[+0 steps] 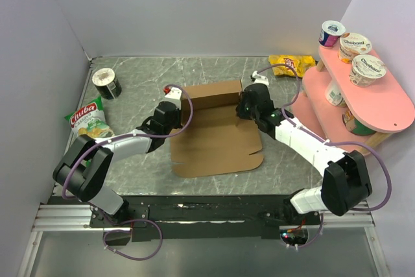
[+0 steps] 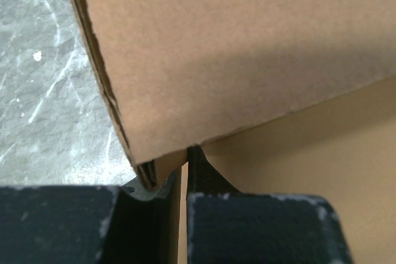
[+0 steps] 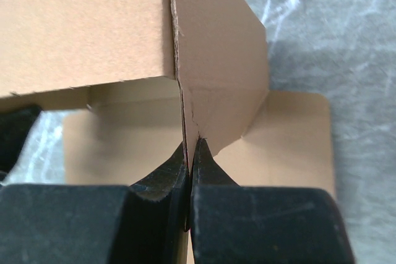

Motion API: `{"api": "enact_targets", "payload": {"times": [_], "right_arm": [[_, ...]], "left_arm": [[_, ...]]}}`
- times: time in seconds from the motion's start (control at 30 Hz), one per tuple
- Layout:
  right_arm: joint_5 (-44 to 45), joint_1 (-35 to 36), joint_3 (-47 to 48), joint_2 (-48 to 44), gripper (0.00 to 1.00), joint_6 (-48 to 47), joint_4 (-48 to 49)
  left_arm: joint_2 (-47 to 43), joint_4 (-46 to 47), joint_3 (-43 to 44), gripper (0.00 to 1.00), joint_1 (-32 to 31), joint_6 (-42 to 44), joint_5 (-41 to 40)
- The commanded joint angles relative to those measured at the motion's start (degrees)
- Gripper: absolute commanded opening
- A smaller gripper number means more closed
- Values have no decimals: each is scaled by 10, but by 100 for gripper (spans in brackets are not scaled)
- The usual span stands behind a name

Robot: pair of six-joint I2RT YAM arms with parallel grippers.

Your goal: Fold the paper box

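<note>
The paper box (image 1: pixel 217 135) is a plain brown cardboard sheet lying on the table, its back panel (image 1: pixel 214 94) raised upright. My left gripper (image 1: pixel 183 113) is shut on the left side flap; in the left wrist view the jaws (image 2: pixel 184 174) pinch the flap's lower edge under the raised panel (image 2: pixel 247 54). My right gripper (image 1: pixel 242 107) is shut on the right side flap; in the right wrist view the jaws (image 3: pixel 189 153) clamp the flap (image 3: pixel 216 66) at the corner fold. The front part of the sheet lies flat.
A black-and-white can (image 1: pixel 106 84) and a green chip bag (image 1: pixel 87 120) sit at the left. A yellow snack bag (image 1: pixel 292 65) lies at the back right. A pink two-tier shelf (image 1: pixel 363 98) with yogurt cups (image 1: pixel 368 69) stands at the right.
</note>
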Motion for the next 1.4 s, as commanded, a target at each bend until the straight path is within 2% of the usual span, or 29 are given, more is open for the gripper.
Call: {"api": "enact_targets", "payload": {"times": [0.0,0.27,0.37,0.47,0.57,0.6,0.67,0.7,0.77,0.8,0.83,0.9,1.0,1.1,1.23,1.37], "right_arm": [[-9,23,17,3,0,60,134],[26,35,3,19,0,117,202],[35,38,0,23,0,114,204],[43,40,1,25,5,86,181],[40,40,0,21,21,28,158],[39,39,0,18,33,14,138],[34,38,0,8,45,-34,117],[25,37,2,3,56,-50,94],[-4,36,9,-18,63,-93,71],[-19,36,12,-26,72,-121,47],[-47,36,16,-48,75,-136,36],[-55,36,24,-78,87,-154,5],[-73,22,12,-154,100,-204,-23],[-130,-22,-12,-222,100,-217,-30],[-163,-142,-69,-273,100,-199,-5],[-149,-165,-111,-248,95,-195,1]], "left_arm": [[-19,16,5,1,-12,17,77],[-21,17,7,1,-21,34,81],[-17,-3,17,1,-21,29,59],[-19,-39,33,1,-7,21,31],[-16,-85,54,1,19,10,59],[-17,-91,57,1,23,8,62],[-19,-104,59,1,37,6,65],[-19,-108,59,1,40,6,65],[-16,-129,62,1,51,6,67],[-14,-137,63,1,53,5,67],[-13,-141,64,1,55,5,67],[-10,-152,66,1,65,3,74],[-13,-159,64,1,77,3,85],[-27,-153,56,1,89,-1,107],[-40,-150,52,1,112,-14,152],[-42,-152,54,1,129,-22,171]]}}
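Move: The right hand is pinching the front edge of the box's right side flap, whose middle lies some 4 cm ahead of it and 1 cm to its right, about level. From the same hand, the box's top panel is about 8 cm ahead and 10 cm left, the front lip roughly 17 cm back, 8 cm left and 13 cm down. The left hand grips the left wall's edge, its middle 3 cm ahead; the right flap lies about 21 cm right and 5 cm ahead of it, somewhat higher. The right hand, still pinching the side flap, eases a couple of centimetres forward with a little left and up, pauses, opens wide to let the flap go, then backs off and climbs about 13 cm, swinging some 11 cm right away from the box while its fingers tip up around 25 degrees. The left hand keeps its shut grip on the left wall's edge, nearly still until the right fingers open, then drags the box about 5 cm to the left, tipping down about 10 degrees. ##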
